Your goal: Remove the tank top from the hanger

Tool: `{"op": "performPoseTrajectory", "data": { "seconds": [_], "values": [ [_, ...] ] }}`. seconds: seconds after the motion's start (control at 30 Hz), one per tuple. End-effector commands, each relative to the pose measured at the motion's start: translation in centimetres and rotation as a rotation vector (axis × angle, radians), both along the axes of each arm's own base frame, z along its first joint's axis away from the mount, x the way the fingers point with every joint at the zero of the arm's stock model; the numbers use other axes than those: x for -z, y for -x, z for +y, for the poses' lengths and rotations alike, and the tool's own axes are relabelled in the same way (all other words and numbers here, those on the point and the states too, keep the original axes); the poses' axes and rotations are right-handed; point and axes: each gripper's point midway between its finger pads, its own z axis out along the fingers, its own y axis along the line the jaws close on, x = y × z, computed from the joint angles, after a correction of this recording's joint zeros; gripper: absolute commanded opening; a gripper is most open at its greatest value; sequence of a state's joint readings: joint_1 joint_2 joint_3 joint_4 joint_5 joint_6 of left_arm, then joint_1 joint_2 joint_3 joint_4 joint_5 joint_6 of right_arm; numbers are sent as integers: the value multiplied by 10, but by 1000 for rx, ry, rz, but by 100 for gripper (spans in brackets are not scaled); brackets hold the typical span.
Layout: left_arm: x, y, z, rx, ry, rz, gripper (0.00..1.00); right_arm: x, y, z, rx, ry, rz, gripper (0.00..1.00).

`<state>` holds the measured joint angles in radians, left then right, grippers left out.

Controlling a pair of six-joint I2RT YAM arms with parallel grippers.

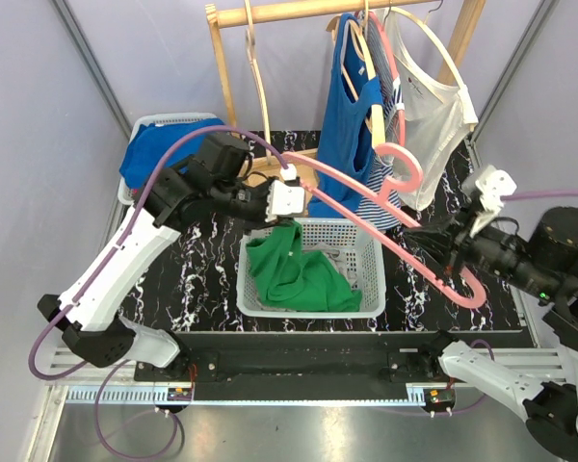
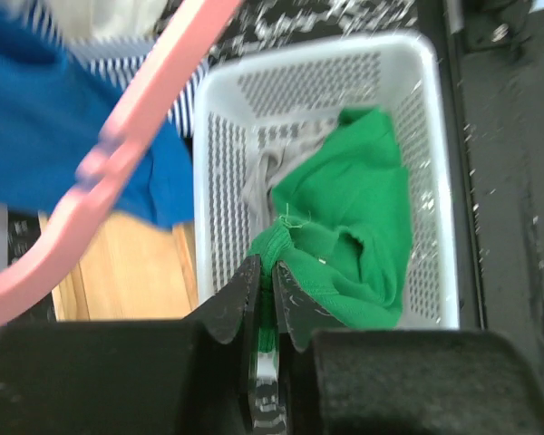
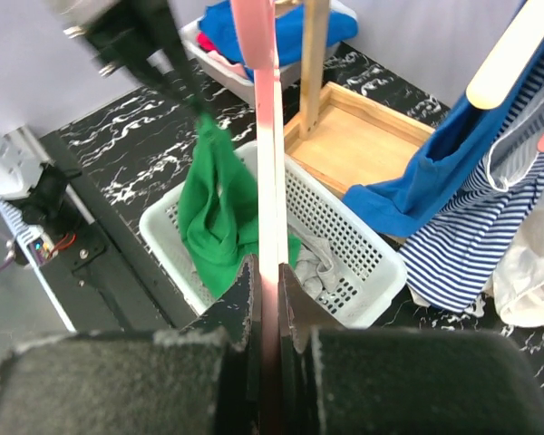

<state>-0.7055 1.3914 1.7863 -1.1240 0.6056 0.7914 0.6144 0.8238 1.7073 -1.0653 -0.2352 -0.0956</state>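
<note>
The green tank top (image 1: 291, 268) hangs from my left gripper (image 1: 293, 224), which is shut on a bunched fold of it (image 2: 354, 227). Its lower part lies in the white basket (image 1: 313, 310). In the left wrist view my left gripper (image 2: 266, 272) pinches the green fabric above the basket (image 2: 199, 181). The pink hanger (image 1: 366, 217) stretches slantwise above the basket, its hook (image 1: 401, 166) up by the rack. My right gripper (image 1: 441, 252) is shut on the hanger's lower end. In the right wrist view the pink bar (image 3: 267, 136) runs straight out of my right gripper (image 3: 265, 272), past the tank top (image 3: 218, 199).
A wooden rack (image 1: 270, 12) at the back carries a blue top (image 1: 352, 125), a striped garment (image 1: 378, 188) and a white tank top (image 1: 433, 115) on hangers. A white bin with blue clothes (image 1: 159, 149) sits back left. Grey cloth (image 3: 322, 263) lies in the basket.
</note>
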Motion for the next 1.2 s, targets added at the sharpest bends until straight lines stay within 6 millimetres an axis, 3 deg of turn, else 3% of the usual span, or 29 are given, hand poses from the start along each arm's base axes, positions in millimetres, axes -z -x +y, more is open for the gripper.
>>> {"op": "performPoseTrajectory", "data": {
  "seconds": [0.0, 0.07, 0.17, 0.23, 0.33, 0.4, 0.53, 0.6, 0.63, 0.67, 0.77, 0.93, 0.97, 1.0, 1.07, 1.1, 1.17],
  "values": [
    [-36, 2, -30, 13, 106, -65, 13, -10, -35, 14, 76, -52, 21, 0],
    [-39, 1, -36, 1, 129, -51, 14, -11, -41, 16, 91, -64, 24, 0],
    [-19, -4, -36, -15, 88, -41, 51, -16, -47, 11, 138, -71, 16, 0],
    [7, -8, -27, -51, 27, -34, 76, -22, -48, 8, 156, -81, 1, 0],
    [14, -10, -17, -95, 9, -53, 86, -30, -51, 5, 188, -107, 6, 0],
    [7, -11, -14, -127, 19, -60, 88, -33, -56, 4, 208, -111, 3, 0],
    [-33, -15, -10, -180, 89, -108, 91, -39, -69, 7, 244, -119, 12, 0],
    [-42, -17, -5, -221, 102, -113, 92, -46, -80, 16, 253, -140, 33, 0],
    [-53, -18, -3, -250, 126, -118, 92, -41, -95, 22, 279, -125, 58, 0],
    [-60, -21, 0, -278, 136, -127, 94, -49, -98, 24, 280, -140, 52, 0],
    [-89, -32, 15, -413, 188, -169, 99, -48, -123, 36, 313, -133, 73, 0],
    [-107, -46, 57, -606, 231, -234, 99, -55, -159, 51, 360, -140, 57, 0],
    [-125, -47, 72, -661, 296, -285, 99, -63, -163, 49, 377, -153, 40, 0],
    [-111, -60, 85, -725, 281, -278, 99, -64, -168, 49, 394, -152, 38, 0],
    [-123, -68, 104, -805, 373, -282, 99, -68, -180, 52, 422, -154, 28, 0],
    [-123, -74, 127, -881, 396, -290, 99, -70, -184, 53, 428, -160, 21, 0],
    [-132, -79, 142, -955, 470, -285, 99, -70, -195, 60, 433, -162, 16, 0]
  ]
}}
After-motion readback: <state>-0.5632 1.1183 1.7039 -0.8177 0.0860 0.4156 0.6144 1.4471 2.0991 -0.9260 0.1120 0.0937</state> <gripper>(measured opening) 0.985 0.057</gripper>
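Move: My left hand still pinches the green tank top's strap above the white basket, whose middle is roughly 26 cm below, 4 cm right and 2 cm back. My right hand holds the empty pink hanger; the free stretch of rack bar lies about 28 cm ahead, 17 cm left and a little higher. From that hand the blue tank top hangs some 25 cm ahead, 10 left, 18 lower, and the bare wooden hanger 28 ahead, 27 left, slightly lower. I open my left fingers wide to let go of the green strap over the basket, dip that hand a few centimetres, then pull it up and left, net about 9 cm each way and 5 forward, swinging it counter-clockwise. Meanwhile my right hand keeps its grip and carries the pink hanger about 18 cm forward and a bit left towards the rack, turning clockwise some 20 degrees. ##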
